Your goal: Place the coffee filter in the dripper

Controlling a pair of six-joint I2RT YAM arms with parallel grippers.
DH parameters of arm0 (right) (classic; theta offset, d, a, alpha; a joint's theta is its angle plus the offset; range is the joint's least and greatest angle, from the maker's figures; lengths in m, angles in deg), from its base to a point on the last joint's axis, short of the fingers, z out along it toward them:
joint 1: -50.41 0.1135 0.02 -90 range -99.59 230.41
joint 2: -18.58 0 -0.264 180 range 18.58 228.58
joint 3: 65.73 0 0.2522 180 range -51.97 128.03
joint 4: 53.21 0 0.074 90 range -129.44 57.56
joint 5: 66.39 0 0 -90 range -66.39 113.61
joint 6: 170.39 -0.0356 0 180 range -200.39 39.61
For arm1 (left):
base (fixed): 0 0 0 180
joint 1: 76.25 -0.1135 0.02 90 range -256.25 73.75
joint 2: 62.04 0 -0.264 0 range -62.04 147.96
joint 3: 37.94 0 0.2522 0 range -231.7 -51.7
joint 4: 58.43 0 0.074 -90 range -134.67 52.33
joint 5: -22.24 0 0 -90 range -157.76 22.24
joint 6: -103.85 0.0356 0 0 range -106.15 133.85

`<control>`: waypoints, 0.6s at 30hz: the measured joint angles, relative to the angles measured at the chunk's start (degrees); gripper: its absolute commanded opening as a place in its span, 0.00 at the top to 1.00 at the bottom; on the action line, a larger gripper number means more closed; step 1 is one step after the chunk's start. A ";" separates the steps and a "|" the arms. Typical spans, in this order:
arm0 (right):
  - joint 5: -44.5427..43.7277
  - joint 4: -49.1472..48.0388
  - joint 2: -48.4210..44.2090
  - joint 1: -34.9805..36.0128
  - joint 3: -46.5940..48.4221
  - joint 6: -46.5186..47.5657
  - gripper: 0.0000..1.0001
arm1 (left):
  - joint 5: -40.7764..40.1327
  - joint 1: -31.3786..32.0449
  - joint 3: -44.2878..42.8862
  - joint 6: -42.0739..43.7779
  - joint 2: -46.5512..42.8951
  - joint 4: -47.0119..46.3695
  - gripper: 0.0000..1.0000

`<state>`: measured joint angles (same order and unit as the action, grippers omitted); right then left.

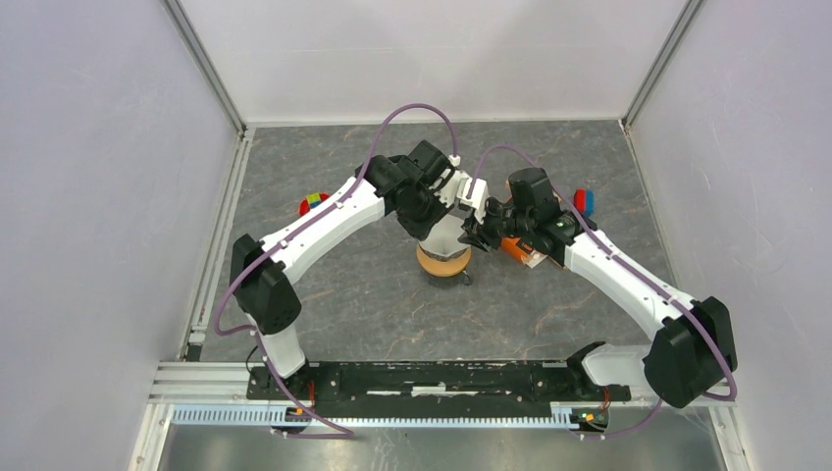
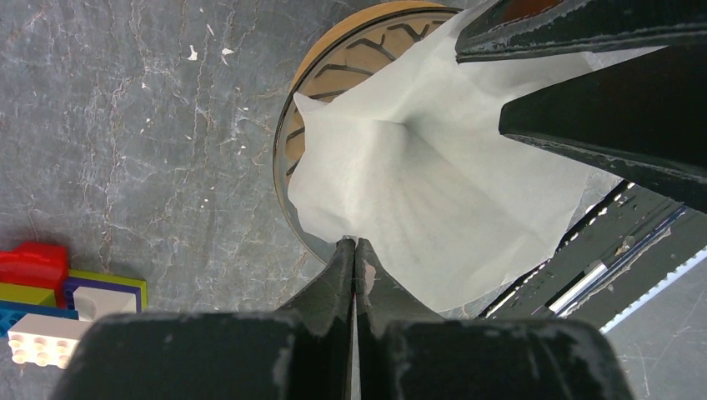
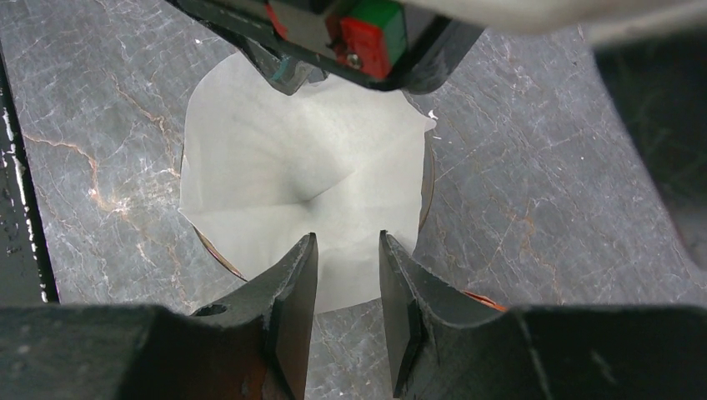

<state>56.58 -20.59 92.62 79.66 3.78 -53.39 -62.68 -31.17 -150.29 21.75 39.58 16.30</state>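
The white coffee filter (image 2: 417, 167) lies spread open across the dripper (image 2: 321, 83), whose dark ribbed wall and tan rim show at its left edge. My left gripper (image 2: 356, 242) is shut, its tips pinched together on the filter's rim. In the right wrist view the filter (image 3: 292, 167) covers almost the whole cone, with a crease running to its centre. My right gripper (image 3: 348, 236) hangs open over the filter's near edge with nothing between its fingers. From above, both wrists meet over the dripper (image 1: 443, 257) at mid-table.
Coloured toy bricks (image 2: 50, 300) lie left of the dripper, seen from above as a block (image 1: 313, 203). A red and blue block (image 1: 584, 201) sits at the right. An orange box (image 1: 518, 248) lies under the right wrist. Walls enclose the table.
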 measured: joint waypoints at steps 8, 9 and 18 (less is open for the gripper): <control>0.00 0.11 -0.17 0.00 0.00 0.31 0.58 | 0.02 0.00 -0.02 0.04 0.00 -0.02 0.81; 0.00 0.17 -0.24 0.02 0.02 0.31 0.57 | 0.02 0.02 -0.04 0.04 0.00 -0.04 0.79; 0.39 1.55 -2.75 0.00 1.11 0.26 0.56 | -0.11 0.00 -2.45 0.11 0.00 -0.02 0.72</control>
<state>56.97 -19.04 89.86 79.66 4.89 -53.13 -62.79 -31.17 -152.74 21.86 39.58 16.28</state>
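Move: The dripper stands under the hands. Its middle is about 5 cm to the right of the left hand, level with it and some 4 cm down, with the filter inside about 3 cm down. From the right hand, the filter and dripper lie 5 cm to the left and 1 cm back. The wooden ring is directly below the dripper. The coffee box lies about 12 cm right of the right hand, 2 cm farther out, on the table some 15 cm down. Opening first, with both hands standing still at opposite sides of the dripper's rim, the left fingers spread from nearly shut to about a quarter wide, easing their pinch on the filter's left edge. Then both hands rise straight up off the rim, the left about 1.5 cm and the right about 2 cm, the right fingers staying half open. ##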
